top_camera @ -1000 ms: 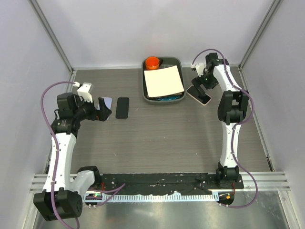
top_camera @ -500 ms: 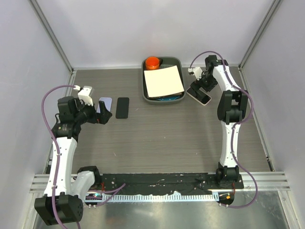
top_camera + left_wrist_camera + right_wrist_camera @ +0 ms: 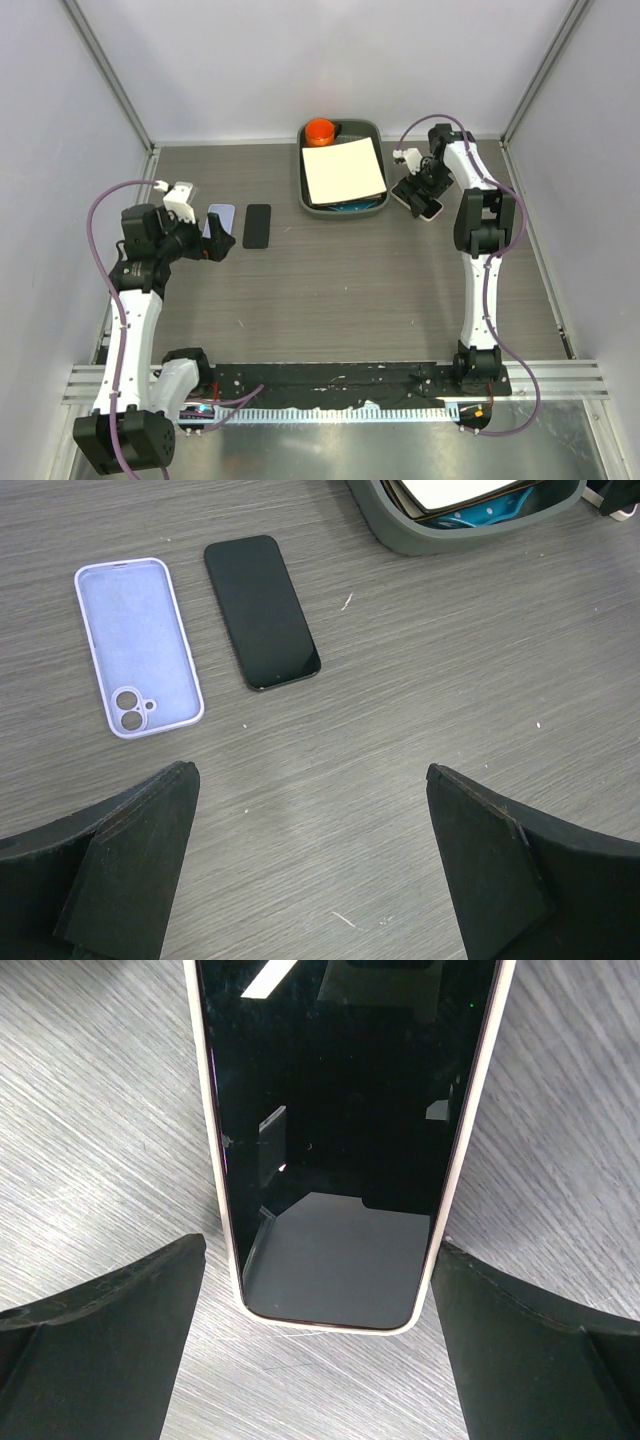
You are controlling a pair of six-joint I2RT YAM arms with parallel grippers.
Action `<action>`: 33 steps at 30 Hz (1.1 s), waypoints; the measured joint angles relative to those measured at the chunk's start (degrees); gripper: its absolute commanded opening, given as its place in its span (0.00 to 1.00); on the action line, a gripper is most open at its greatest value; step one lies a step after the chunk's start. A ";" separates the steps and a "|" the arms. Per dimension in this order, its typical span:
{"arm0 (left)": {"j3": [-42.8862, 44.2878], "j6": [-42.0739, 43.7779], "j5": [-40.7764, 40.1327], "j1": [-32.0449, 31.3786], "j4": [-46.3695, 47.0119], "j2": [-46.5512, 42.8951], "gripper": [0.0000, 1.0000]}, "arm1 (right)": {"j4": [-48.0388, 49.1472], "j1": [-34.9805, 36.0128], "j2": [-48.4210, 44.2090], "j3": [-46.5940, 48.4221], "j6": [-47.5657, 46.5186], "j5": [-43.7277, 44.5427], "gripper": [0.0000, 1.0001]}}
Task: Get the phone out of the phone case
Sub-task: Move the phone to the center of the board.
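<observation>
A black phone [image 3: 335, 1110] lies face up in a cream phone case [image 3: 213, 1150] right of the tray, partly covered by the wrist in the top view [image 3: 431, 208]. My right gripper [image 3: 320, 1250] is open, low over the phone's near end, one finger on each side and apart from the case. At the left, an empty lilac case [image 3: 138, 647] and a bare black phone [image 3: 262, 611] lie side by side, also seen from above as the lilac case [image 3: 221, 215] and the bare phone [image 3: 257, 226]. My left gripper [image 3: 308, 780] hangs open and empty just short of them.
A grey tray [image 3: 342, 211] at the back centre holds a white sheet [image 3: 343, 170] and an orange object [image 3: 320, 130]. The tray's corner [image 3: 455, 538] shows in the left wrist view. Enclosure walls and posts border the table.
My right gripper has swung left and down over the cased phone. My left gripper has barely moved.
</observation>
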 measured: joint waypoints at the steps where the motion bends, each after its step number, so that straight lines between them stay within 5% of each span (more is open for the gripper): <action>1: -0.11 0.00 0.00 0.00 0.13 0.00 1.00 | 0.00 -0.04 0.00 -0.02 -0.02 -0.26 0.98; 4: -0.33 0.00 0.00 0.07 0.33 -0.02 1.00 | 0.02 -0.04 0.00 -0.04 -0.02 -0.59 0.85; 6: -0.35 -0.02 0.02 0.13 0.55 -0.11 1.00 | 0.09 -0.04 0.00 -0.15 0.09 -0.79 0.67; 12: -0.35 -0.02 0.02 0.24 0.83 -0.31 1.00 | 1.03 0.04 -0.31 -1.25 2.47 -0.50 0.61; 16: -0.35 -0.52 0.11 0.24 0.92 -0.35 1.00 | 5.81 0.35 -3.65 -7.43 3.43 0.79 0.27; 19: -0.35 -0.72 0.59 0.26 0.92 -0.37 1.00 | 9.88 0.63 -6.51 -12.37 3.58 1.55 0.10; 33: -1.29 -1.86 8.20 -0.87 1.18 3.58 1.00 | 26.25 2.01 -27.34 -45.64 0.52 2.27 0.04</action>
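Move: The right hand hangs low with its open fingers astride the near-right end of the right-hand phone; the phone's middle lies about 2 cm ahead of the hand, 4 cm to its left and 1 cm below. The grey bin is centred some 28 cm left and 12 cm ahead, with the orange mug in it roughly 35 cm left and 25 cm ahead. From the left hand, that phone is about 57 cm right, 21 cm ahead and 19 cm down. Closing first, almost in place, the right fingers pinch the long sides of the phone near its near-right end; then the hand pulls straight back about 8 cm, level along the board and speeding up, as its fingertips tip some 8 degrees forward. The left hand, still empty and open, drifts 2.5 cm right, sinking slightly and turning a little clockwise. ##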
